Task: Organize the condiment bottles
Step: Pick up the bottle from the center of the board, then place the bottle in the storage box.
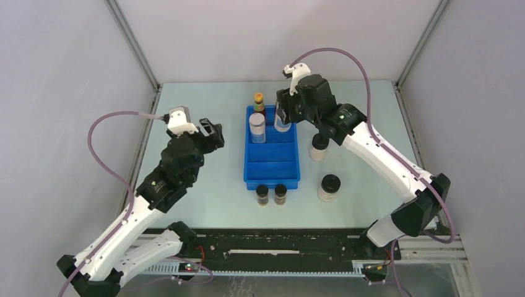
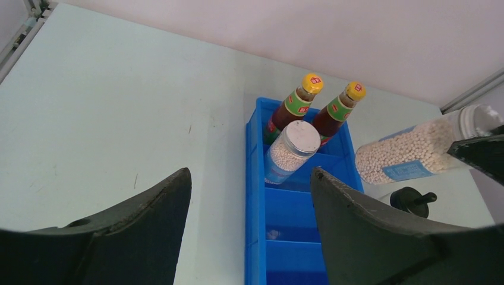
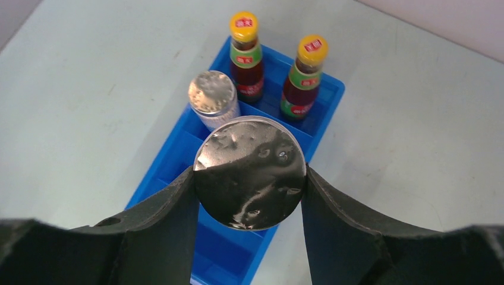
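Two red sauce bottles (image 3: 245, 56) (image 3: 306, 74) with yellow caps stand in the back compartment of the blue tray (image 1: 272, 176). One grey-lidded blue-labelled jar (image 1: 257, 127) stands in the second compartment, left side. My right gripper (image 1: 283, 117) is shut on the other grey-lidded jar (image 3: 249, 172) and holds it above the tray, right of the first jar; it looks tilted in the left wrist view (image 2: 410, 151). Two pale black-lidded jars (image 1: 319, 147) (image 1: 329, 187) stand right of the tray. Two tiny dark jars (image 1: 262, 194) (image 1: 280, 194) stand at its front. My left gripper (image 1: 212, 135) is open and empty, left of the tray.
The tray's two front compartments (image 2: 297, 237) hold nothing. Grey walls enclose the table on the left, back and right. The arm bases and a black rail (image 1: 272, 250) run along the near edge.
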Motion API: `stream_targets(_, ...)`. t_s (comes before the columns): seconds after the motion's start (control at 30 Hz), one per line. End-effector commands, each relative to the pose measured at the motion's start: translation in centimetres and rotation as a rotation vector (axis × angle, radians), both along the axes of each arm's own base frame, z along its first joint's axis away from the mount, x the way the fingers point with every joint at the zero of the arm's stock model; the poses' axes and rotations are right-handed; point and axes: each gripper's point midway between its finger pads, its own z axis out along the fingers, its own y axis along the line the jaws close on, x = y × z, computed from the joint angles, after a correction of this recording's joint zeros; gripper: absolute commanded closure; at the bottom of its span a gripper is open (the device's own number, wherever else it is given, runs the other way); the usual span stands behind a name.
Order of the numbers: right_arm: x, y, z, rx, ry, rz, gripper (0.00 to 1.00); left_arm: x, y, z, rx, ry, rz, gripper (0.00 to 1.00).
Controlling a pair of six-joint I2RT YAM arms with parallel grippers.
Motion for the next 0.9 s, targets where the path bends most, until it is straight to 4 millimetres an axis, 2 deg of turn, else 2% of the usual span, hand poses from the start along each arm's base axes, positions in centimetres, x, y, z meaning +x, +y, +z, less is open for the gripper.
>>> stream_targets(0.0, 1.5, -0.9, 2.0, 0.072, -0.062, -0.048, 1.00, 0.0, -0.7, 3.6, -0.066, -0.061, -0.027, 0.23)
stream_targets(0.2, 3.4, -1.3, -0.4, 0.059, -0.026, -0.071, 1.00, 0.3, -1.1, 3.2, -0.061, -0.048, -0.037, 0.23)
stream_targets(0.37, 4.6, -0.8, -2.1, 0.043, 0.005, -0.066, 1.00, 0.5, -1.5, 2.9, -0.056, -0.040, -0.045, 0.23)
stream_targets(0.67, 6.2, 0.1, -5.1, 0.004, 0.048, -0.066, 1.00, 0.9, -1.9, 2.3, -0.045, -0.027, -0.052, 0.23)
stream_targets(0.87, 7.0, 0.4, -6.3, -0.004, 0.060, -0.064, 1.00, 1.0, -1.9, 2.1, -0.042, -0.026, -0.053, 0.23)
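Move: The right hand holds the clear bottle by its lid. The place for it, the right half of the box's second compartment from the far end, lies about 5 cm ahead and some 22 cm below. The matching lidded bottle stands about 8 cm left of that place, the right sauce bottle 7 cm beyond it; the black-lidded jar is 11 cm right of the hand and 1 cm back. From the left hand that place is some 12 cm ahead, 21 cm right. The right hand lowers the gripped bottle about 10 cm and 5 cm forward into the compartment, tipping 10 degrees down. ##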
